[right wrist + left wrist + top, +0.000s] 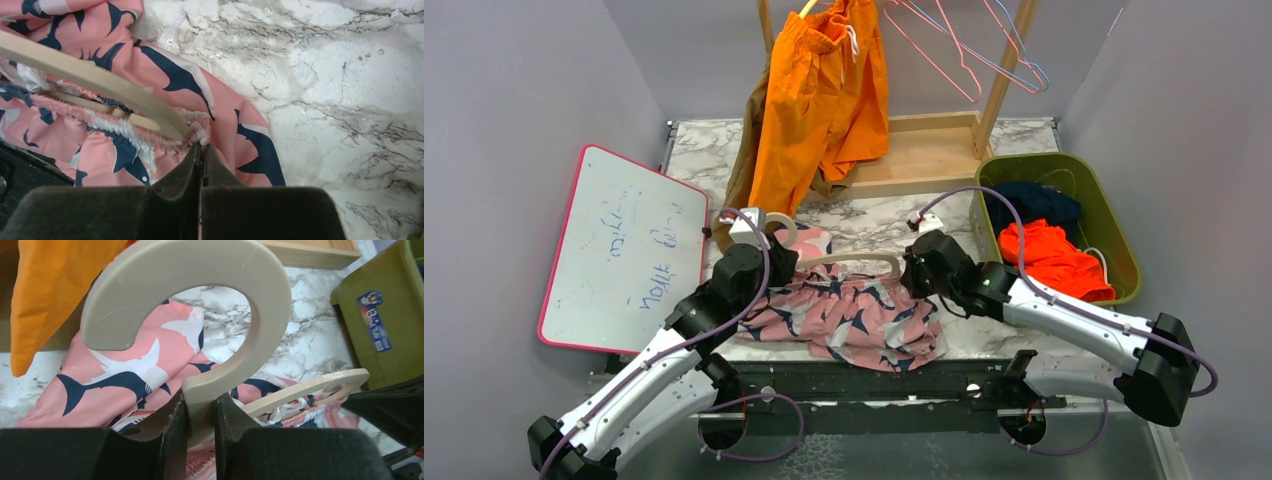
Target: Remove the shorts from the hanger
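Note:
Pink shorts (854, 318) with navy shark print lie on the marble table at front centre, their waistband still threaded on a beige hanger (856, 261). My left gripper (201, 412) is shut on the hanger's neck, just below the big round hook (200, 270). In the top view it sits at the shorts' left end (776, 262). My right gripper (202, 148) is shut, pinching the gathered waistband of the pink shorts (120, 150) at the hanger's right tip (165, 127). From above it lies at the shorts' right end (914, 272).
Bright orange shorts (819, 100) hang on the wooden rack (924, 150) at the back, with tan-brown shorts (746, 150) behind them and empty wire hangers (964, 50) beside. A green bin (1114, 230) on the right holds navy (1034, 203) and red-orange shorts (1049, 255). A whiteboard (619, 250) lies at left.

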{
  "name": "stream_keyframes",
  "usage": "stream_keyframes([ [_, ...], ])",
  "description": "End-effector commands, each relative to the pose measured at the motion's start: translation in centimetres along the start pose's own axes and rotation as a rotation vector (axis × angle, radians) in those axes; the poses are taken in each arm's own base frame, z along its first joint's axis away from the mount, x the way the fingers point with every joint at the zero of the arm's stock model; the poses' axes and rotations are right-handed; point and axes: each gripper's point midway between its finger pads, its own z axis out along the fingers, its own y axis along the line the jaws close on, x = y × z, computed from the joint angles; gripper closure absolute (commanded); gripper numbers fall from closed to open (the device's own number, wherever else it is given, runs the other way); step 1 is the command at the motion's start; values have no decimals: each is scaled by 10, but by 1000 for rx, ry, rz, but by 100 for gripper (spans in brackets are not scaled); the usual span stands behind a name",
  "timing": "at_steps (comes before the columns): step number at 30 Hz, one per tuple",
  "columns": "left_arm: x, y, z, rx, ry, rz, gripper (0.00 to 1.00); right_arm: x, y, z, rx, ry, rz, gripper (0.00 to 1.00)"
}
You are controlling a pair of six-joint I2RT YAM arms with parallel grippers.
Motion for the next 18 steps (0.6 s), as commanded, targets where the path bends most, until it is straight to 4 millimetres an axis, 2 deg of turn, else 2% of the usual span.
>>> stream_keyframes([
  [1,-27,-32,-5,139,-79,-58,100,2,-7,12,54,-7,24,99],
  [8,-30,-42,-8,191,-82,-49,100,-24,-21,15,154,-109,53,99],
  [12,-30,-31,-10,152,-103,-56,100,-30,-18,8,137,-129,77,97],
  [16,-25,-22,-8,114,-96,-54,100,-36,-17,-10,99,-168,97,79],
  [18,-23,-21,-8,109,-93,-53,100,-39,-18,-22,79,-188,106,66],
])
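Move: The right hand, shut on the pink shorts' waistband, has the hanger's right end about 2 cm to its left, 1 cm ahead and 2 cm above. The bulk of the shorts lies some 12 cm left, 7 cm back and 10 cm below; the green basket is roughly 29 cm to the right and 11 cm ahead. From the left hand, still gripping the hanger's neck, that right end lies about 19 cm right, 3 cm back and 4 cm below. Down about 1 cm, then forward about 2 cm, the right hand draws the pinched waistband clear of the hanger's right end, opens its fingers part way to let go and starts upward. Meanwhile the left hand keeps its grip on the neck and lifts the hanger nearly 3 cm, drifting slightly right with a small tilt. ##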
